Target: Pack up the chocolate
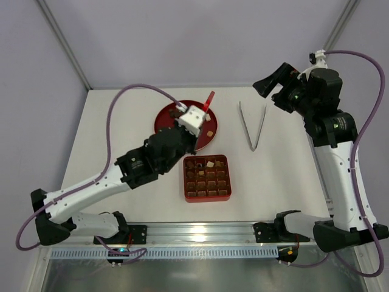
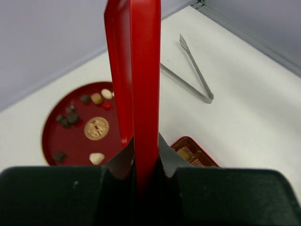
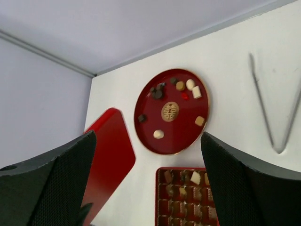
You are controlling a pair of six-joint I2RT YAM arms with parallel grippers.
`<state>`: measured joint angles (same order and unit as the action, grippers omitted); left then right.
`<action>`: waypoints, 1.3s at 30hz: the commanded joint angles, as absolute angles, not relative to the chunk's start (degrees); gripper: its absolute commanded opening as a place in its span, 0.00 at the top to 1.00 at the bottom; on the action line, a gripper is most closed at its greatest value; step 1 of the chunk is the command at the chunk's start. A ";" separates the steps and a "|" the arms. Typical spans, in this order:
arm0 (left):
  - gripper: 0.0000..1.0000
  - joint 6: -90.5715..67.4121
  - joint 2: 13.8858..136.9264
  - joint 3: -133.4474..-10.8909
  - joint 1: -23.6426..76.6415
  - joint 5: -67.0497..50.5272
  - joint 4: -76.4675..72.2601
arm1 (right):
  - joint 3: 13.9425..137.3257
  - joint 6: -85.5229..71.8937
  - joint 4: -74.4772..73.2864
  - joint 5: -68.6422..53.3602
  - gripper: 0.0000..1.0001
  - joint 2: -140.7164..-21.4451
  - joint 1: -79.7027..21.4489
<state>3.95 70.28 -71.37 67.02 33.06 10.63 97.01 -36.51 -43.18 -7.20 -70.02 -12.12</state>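
Note:
The chocolate lies as several small dark, light brown and cream pieces [image 3: 158,134] on a round red plate [image 3: 178,132], also seen in the left wrist view [image 2: 97,158]. A few pieces [image 3: 195,177] sit in the brown compartments of the square red box [image 1: 206,199]. Above the plate's right side, my left gripper [image 1: 204,113] is shut on the flat red lid [image 2: 136,70], which stands on edge between its fingers. My right gripper [image 1: 273,85] hangs high at the back right, open and holding nothing, its fingers [image 3: 254,183] wide apart.
Metal tongs [image 1: 252,125] lie on the white table right of the plate [image 1: 164,118], between the two arms. The box stands near the table's middle, in front of the plate. Enclosure walls rise at the back and sides.

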 commanded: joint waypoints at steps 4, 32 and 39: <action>1.00 -40.61 64.60 -71.11 48.89 -1.45 16.63 | 82.84 -29.97 -37.28 -5.28 0.08 -65.57 -9.05; 0.99 -87.10 66.36 -19.25 35.16 -17.93 -60.03 | 37.00 -34.45 -17.14 -5.28 0.41 -61.52 -16.52; 0.97 -85.43 70.39 -18.28 35.16 -21.18 -61.69 | 32.53 -36.03 -13.28 -5.19 0.47 -63.54 -18.10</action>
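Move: My left hand already grips the upright red lid by its edge; the chocolate box it belongs on lies about 5 cm to that hand's right, 3 cm back and roughly 33 cm below. The round plate is some 19 cm ahead and 4 cm left of that hand. From my empty, open right hand, the box lies about 12 cm back, 14 cm left and 41 cm down; the tongs are about 11 cm ahead and 5 cm right, as far down. I roll my left wrist about 95 degrees around the line of its fingers, left side dropping, to lay the lid flat, swinging a little forward and left before sinking about 12 cm towards the box, the edge still pinched. Meanwhile my right hand drops some 35 cm and draws back about 7 cm to beside the box's right side, tipping further down and closing to about half open, without touching the box. ##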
